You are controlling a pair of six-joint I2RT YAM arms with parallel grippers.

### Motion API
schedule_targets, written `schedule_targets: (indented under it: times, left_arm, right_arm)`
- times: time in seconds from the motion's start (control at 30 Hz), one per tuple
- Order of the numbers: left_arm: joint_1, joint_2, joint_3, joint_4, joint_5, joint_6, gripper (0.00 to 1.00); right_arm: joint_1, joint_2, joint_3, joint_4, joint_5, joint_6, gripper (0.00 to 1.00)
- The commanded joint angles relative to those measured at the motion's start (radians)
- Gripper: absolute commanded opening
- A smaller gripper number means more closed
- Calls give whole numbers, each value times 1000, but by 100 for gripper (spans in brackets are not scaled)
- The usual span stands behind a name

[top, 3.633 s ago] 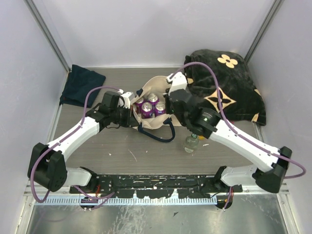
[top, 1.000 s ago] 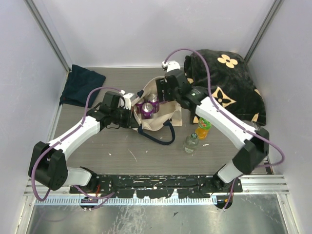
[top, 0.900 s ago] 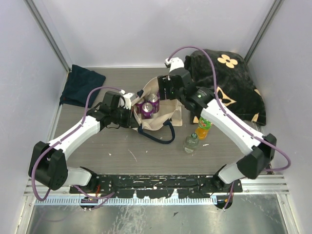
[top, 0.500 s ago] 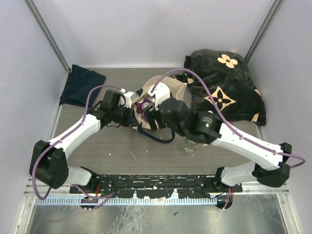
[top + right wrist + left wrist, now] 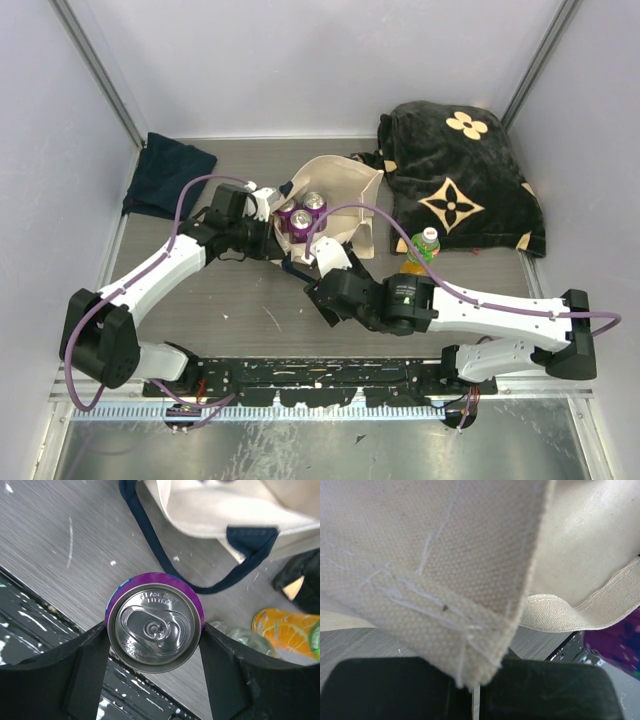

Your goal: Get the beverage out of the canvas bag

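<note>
The cream canvas bag [image 5: 345, 195] lies open at mid-table with two purple cans [image 5: 300, 210] inside. My left gripper [image 5: 263, 214] is shut on the bag's left rim; in the left wrist view the canvas edge [image 5: 445, 555] sits pinched between my black fingers [image 5: 395, 690]. My right gripper [image 5: 322, 292] is in front of the bag, over the table, shut on a purple beverage can [image 5: 154, 626] held upright by its sides. That can is hidden under the wrist in the top view. The bag's navy handle [image 5: 165, 555] lies just beyond the can.
An orange bottle with a green cap [image 5: 420, 250] stands right of the bag, and a clear bottle [image 5: 240, 637] is beside it. A black bag with tan flowers [image 5: 460, 180] is at the back right. A navy cloth [image 5: 165, 175] is at the back left. The black base rail [image 5: 320, 375] is near.
My right gripper has come out of the bag toward the near edge with a purple can in it. The bag now shows two cans instead of three. The left gripper keeps its hold.
</note>
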Motion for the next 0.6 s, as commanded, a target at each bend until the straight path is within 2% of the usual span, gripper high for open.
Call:
schedule_targets:
  times: [0.0, 0.27, 0.57]
  left_arm:
    - [4, -8, -10, -80, -67, 13, 1]
    - [4, -6, -10, -82, -66, 11, 1]
    - [4, -6, -13, -90, -73, 15, 1]
  right_arm:
    - [-14, -5, -60, 119, 34, 103, 1]
    - [-112, -34, -259, 235, -129, 204, 1]
    - [-175, -41, -354, 281, -143, 225, 1]
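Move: My right hand holds the can, and the free patch of table it is bound for lies about 4 cm to its right and some 20 cm below, neither ahead nor back. The glass bottle stands about 3 cm ahead and 11 cm right of that hand; the orange bottle is roughly 11 cm ahead and 17 cm right. The bag's dark strap loops some 7 cm ahead, 2 cm left. From my left hand, that patch is about 12 cm back, 16 cm right and 12 cm down. Keeping the can pinched, I bring my right hand down about 12 cm towards the bare table in front of the bag, easing some 4 cm right towards the glass bottle as I go and slowing at the bottom. The wrist tips the fingers down about 15 degrees and turns slightly clockwise. My left hand stays put, still pinching the bag's rim. ##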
